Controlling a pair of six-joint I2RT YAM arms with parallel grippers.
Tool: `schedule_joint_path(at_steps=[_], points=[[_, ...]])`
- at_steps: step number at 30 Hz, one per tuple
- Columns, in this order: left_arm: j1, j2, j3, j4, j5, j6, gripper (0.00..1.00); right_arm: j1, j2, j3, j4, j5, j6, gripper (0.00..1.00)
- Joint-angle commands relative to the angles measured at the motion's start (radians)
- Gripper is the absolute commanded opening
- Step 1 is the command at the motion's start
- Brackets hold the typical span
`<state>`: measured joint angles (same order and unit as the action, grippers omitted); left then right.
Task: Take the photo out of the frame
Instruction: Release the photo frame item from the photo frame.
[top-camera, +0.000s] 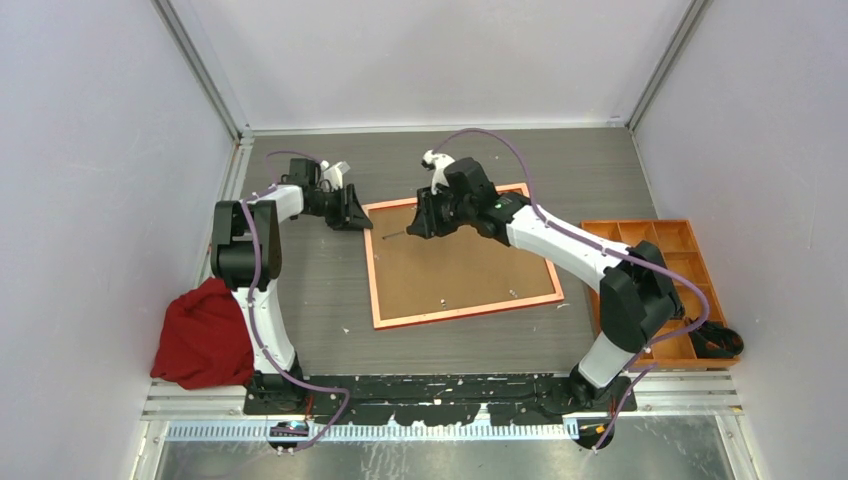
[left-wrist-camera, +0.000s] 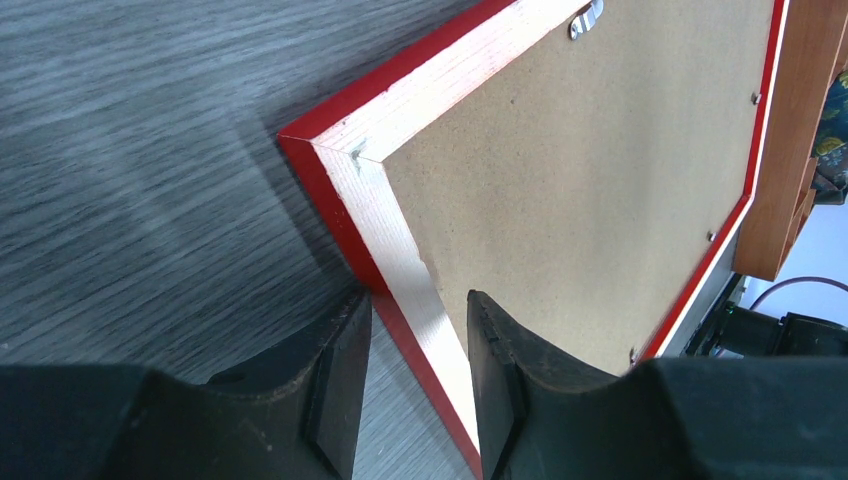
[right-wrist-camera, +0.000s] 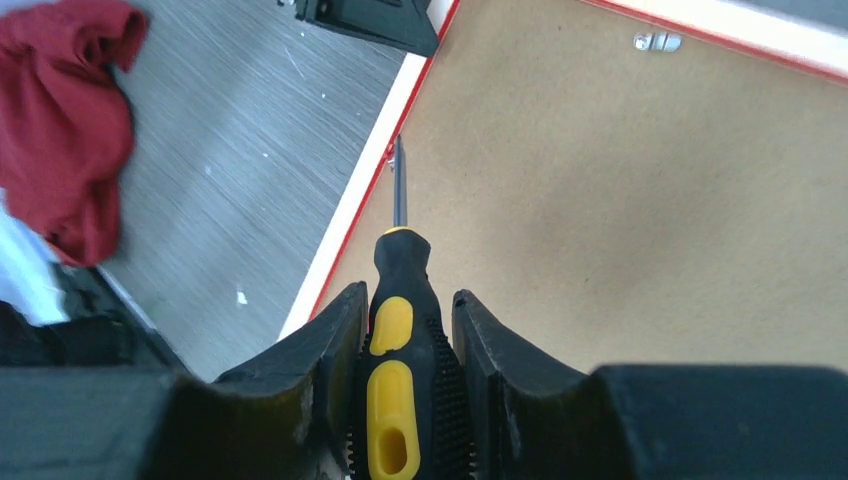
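The red frame (top-camera: 373, 285) lies face down on the table, its brown backing board (top-camera: 465, 265) facing up. The photo is hidden under the board. My left gripper (top-camera: 352, 215) sits at the frame's far-left corner. In the left wrist view its jaws (left-wrist-camera: 418, 300) straddle the frame's left rail (left-wrist-camera: 345, 215), still part open. My right gripper (top-camera: 418, 225) is shut on a black-and-yellow screwdriver (right-wrist-camera: 392, 330). The screwdriver's tip (right-wrist-camera: 397, 150) hovers near the inner edge of the left rail, by a small metal tab.
A red cloth (top-camera: 205, 335) is heaped at the table's left edge. An orange compartment tray (top-camera: 640, 224) stands to the right of the frame. A metal hanger clip (right-wrist-camera: 655, 42) sits on the board near the far rail. Walls close in three sides.
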<state>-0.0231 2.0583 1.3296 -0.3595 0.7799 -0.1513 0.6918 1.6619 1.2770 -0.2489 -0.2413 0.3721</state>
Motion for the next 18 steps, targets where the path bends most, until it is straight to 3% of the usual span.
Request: schedule_joint_path(at_steps=[1,4,12,18], points=[[0.002,0.023,0.024,-0.015,0.018,-0.002,0.42,0.114,-0.055,0.096,-0.120,0.132,-0.402,0.01],[0.002,0.026,0.028,-0.018,0.018,-0.002,0.42,0.227,-0.069,0.086,-0.147,0.312,-0.629,0.01],[0.002,0.036,0.034,-0.029,0.023,-0.001,0.42,0.459,-0.003,0.091,-0.128,0.661,-0.958,0.01],[0.002,0.041,0.036,-0.034,0.039,0.002,0.42,0.549,0.044,0.050,-0.039,0.837,-1.193,0.01]])
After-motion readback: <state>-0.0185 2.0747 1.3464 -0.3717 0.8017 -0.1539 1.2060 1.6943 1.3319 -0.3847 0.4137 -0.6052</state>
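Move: The right hand holds the screwdriver over the frame's back; the clip on the left rail lies about 4 cm ahead, 10 cm left and 14 cm below it. The far-left clip is some 16 cm ahead and 1 cm left, the near-left clip about 6 cm back and 5 cm right, both 14 cm down. From the left hand, the left-rail clip is about 7 cm back, 3 cm right, slightly below. Back and partly left, level overall, the right hand swings some 9 cm towards the frame's near side, slowing near the end. Its wrist rolls roughly 75 degrees counter-clockwise, looking along the screwdriver, and the tip points more forward, at the left-rail clip from nearer in, still clear of the board. The left fingers stay astride the left rail near the far-left corner. ##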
